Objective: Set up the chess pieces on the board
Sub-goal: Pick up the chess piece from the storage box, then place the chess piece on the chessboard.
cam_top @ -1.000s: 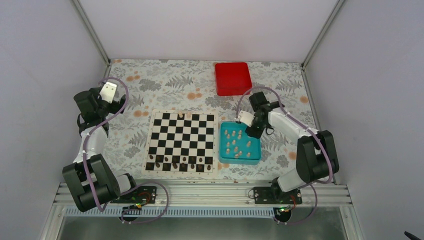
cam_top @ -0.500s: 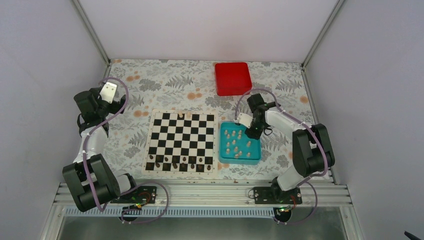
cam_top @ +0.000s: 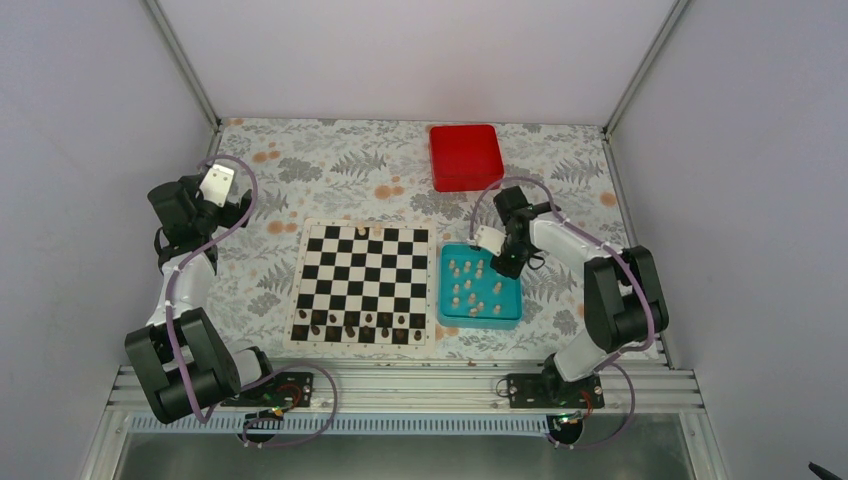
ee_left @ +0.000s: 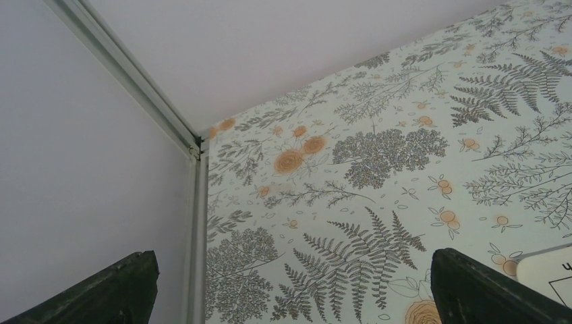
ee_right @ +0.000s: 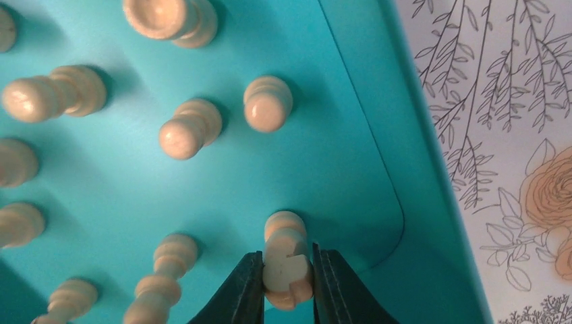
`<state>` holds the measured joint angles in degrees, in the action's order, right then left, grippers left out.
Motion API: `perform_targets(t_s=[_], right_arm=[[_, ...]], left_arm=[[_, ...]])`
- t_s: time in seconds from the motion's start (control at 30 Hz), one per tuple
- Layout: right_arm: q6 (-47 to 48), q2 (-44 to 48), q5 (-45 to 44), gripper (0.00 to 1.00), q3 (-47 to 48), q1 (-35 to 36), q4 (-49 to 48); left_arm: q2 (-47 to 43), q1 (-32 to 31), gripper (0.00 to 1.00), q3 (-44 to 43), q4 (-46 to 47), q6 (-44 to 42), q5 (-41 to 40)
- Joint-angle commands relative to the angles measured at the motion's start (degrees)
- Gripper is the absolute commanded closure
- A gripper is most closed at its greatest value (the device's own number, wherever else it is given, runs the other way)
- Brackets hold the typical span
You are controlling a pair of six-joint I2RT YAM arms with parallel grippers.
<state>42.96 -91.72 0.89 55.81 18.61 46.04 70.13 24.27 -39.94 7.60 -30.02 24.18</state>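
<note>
My right gripper (ee_right: pixel 287 283) is shut on a cream chess piece (ee_right: pixel 287 260) with a notched top, which stands near the far right corner of the teal tray (ee_right: pixel 351 135). Several more cream chess pieces (ee_right: pixel 268 102) stand around it in the tray. In the top view the right gripper (cam_top: pixel 503 268) hangs over the tray's back right part (cam_top: pixel 480 320). The checkered board (cam_top: pixel 364 283) lies left of the tray, with two cream pieces (cam_top: pixel 360 231) on its far row. My left gripper (ee_left: pixel 291 260) is open and empty, held at the table's left side (cam_top: pixel 236 205).
Dark brown pieces (cam_top: pixel 350 325) line the board's near rows. A red box (cam_top: pixel 465 156) sits at the back, behind the tray. The board's corner (ee_left: pixel 550 270) shows at the lower right of the left wrist view, with the enclosure's wall post (ee_left: pixel 195 202) close on the left.
The right gripper has closed on the cream piece in the tray, after its arm lowered it a little. The left arm has stayed still.
</note>
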Motion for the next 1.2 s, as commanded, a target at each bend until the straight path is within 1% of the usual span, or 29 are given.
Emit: perform_targets(t_s=[0.0, 0.17, 0.33, 0.57, 0.7, 0.9, 1.17], right_arm=[[-0.1, 2.6, 1.8, 0.88, 4.1, -0.3, 5.6], [0.1, 3.9, 4.6, 0.89, 11.6, 1.5, 13.3], [0.4, 0.6, 5.4, 0.89, 22.0, 5.4, 17.5], [-0.1, -12.5, 4.1, 0.89, 38.1, 13.0, 19.6], [0.0, -20.4, 4.8, 0.88, 46.1, 16.1, 18.7], [0.3, -31.2, 4.6, 0.88, 54.8, 19.5, 18.0], [0.6, -38.8, 2.0, 0.87, 62.0, 22.3, 18.6]], left_arm=[[-0.6, 0.2, 0.00, 0.7, 0.4, -0.8, 1.1], [-0.7, 0.2, 0.00, 1.0, 0.8, -0.5, 1.4], [-1.1, 0.2, 0.00, 1.3, 1.0, -0.2, 1.8], [-2.1, 0.3, 0.00, 0.8, 0.6, -0.1, 1.8], [-2.0, 0.3, 0.00, 0.2, 0.1, 0.1, 2.2], [-2.2, 0.3, 0.00, -0.2, 0.1, 0.2, 2.1], [-1.6, 0.3, 0.00, 0.7, 1.3, 0.1, 2.1]])
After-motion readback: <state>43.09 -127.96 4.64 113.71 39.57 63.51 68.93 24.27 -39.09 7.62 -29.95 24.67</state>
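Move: The right hand, low in the storage box, already pinches a pale piece by its top. The free far-row square beside the pieces already on the board lies about 9 cm ahead, 25 cm left and 3 cm below. The nearer of those pieces stands some 29 cm left and 9 cm ahead. Inside the box, one piece is 5 cm left and level, another 5 cm back. From the idle left hand, that square is roughly 33 cm right, level and 19 cm below. Up out of the storage box first, about 12 cm, then in a quick arc to the left and somewhat forward, the right hand carries the pale piece over the box's left side and on to the board's far row, some 22 cm leftward in all. It sinks by about 8 cm on the far half and slows, the wrist turning counter-clockwise some 20 degrees and the fingers keeping their pinch. ##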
